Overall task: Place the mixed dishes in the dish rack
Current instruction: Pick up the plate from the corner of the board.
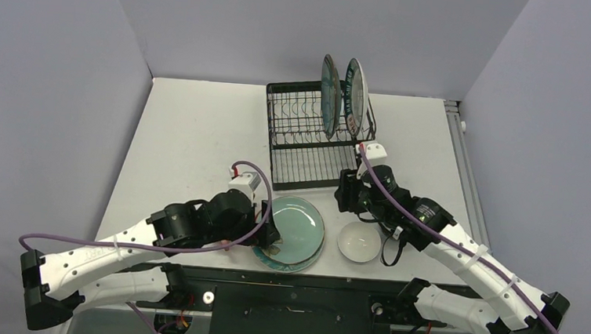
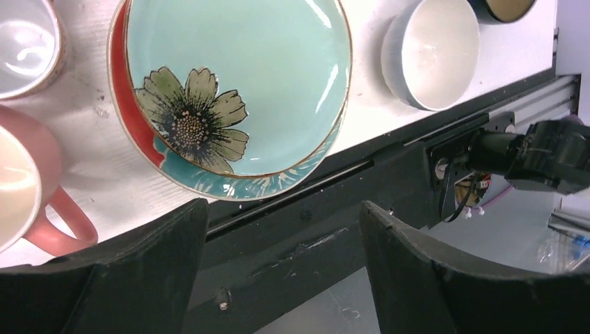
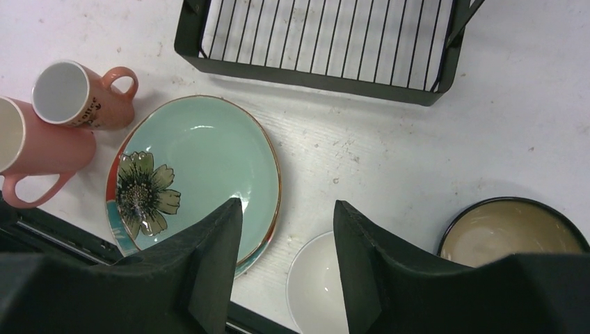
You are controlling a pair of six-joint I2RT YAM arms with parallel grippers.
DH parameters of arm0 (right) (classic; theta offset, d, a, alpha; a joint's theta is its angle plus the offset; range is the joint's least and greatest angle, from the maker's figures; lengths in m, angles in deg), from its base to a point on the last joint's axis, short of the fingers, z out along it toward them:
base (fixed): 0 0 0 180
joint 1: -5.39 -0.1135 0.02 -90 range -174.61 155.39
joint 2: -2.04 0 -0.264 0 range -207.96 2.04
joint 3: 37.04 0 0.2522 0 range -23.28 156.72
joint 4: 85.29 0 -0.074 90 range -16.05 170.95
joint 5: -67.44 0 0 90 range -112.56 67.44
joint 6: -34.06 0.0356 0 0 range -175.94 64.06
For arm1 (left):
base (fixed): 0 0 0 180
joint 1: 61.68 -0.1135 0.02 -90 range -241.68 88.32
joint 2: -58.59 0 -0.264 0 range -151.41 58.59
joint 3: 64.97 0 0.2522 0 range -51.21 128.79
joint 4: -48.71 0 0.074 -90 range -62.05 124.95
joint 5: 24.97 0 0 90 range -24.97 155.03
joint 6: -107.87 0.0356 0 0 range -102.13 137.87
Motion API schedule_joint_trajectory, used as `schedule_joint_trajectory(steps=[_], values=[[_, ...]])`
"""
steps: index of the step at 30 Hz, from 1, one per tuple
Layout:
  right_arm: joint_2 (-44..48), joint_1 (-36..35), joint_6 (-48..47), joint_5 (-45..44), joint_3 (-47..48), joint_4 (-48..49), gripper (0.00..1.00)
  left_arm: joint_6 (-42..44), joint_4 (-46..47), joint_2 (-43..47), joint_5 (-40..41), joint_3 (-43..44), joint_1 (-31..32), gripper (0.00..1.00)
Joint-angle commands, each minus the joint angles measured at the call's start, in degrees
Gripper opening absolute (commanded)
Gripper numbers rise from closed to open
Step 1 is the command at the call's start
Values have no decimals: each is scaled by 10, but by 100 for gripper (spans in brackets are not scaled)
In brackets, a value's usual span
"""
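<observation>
The black wire dish rack stands at the back centre, with a teal plate and a lettered plate upright in its slots. The flower plate lies flat near the table's front edge, beside the white bowl. My left gripper is open and empty at the plate's near-left rim, a little back from the table's front edge. My right gripper hangs open and empty above the gap between the flower plate and the white bowl. Two pink mugs sit left of the plate. The dark bowl is right of the white bowl.
The rack's flat lower tray lies just beyond the plate. A black frame rail runs along the table's front edge. In the top view my arms hide the mugs and the dark bowl.
</observation>
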Motion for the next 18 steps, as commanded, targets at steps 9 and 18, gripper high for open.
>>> schedule_joint_trajectory(steps=[9, 18], values=[[19, -1, 27, 26, -42, 31, 46, -130, -4, -15, 52, -49, 5, 58], [15, -2, 31, 30, -49, 39, 45, -168, 32, -43, 48, -93, 4, 44]])
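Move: Ahead of the left hand by about 8 cm, 4 cm to its right and 14 cm below lies the centre of the flowered green plate on the stack. From the same hand, the pink mug is some 14 cm left and 7 cm ahead, the small mug 10 cm left and 13 cm ahead, the white bowl 21 cm right and 6 cm ahead. From the right hand the plate is roughly 10 cm left, 1 cm back and 18 cm below. Sinking some 6.5 cm and easing about 2 cm left, the left hand comes down towards the plate's near left rim by the flower, its wrist swinging roughly 15 degrees, mostly counter-clockwise, while its fingers narrow to about half open. The right hand lowers nearly 3 cm and draws back a little, its half-open fingers unchanged. Neither hand holds anything. ##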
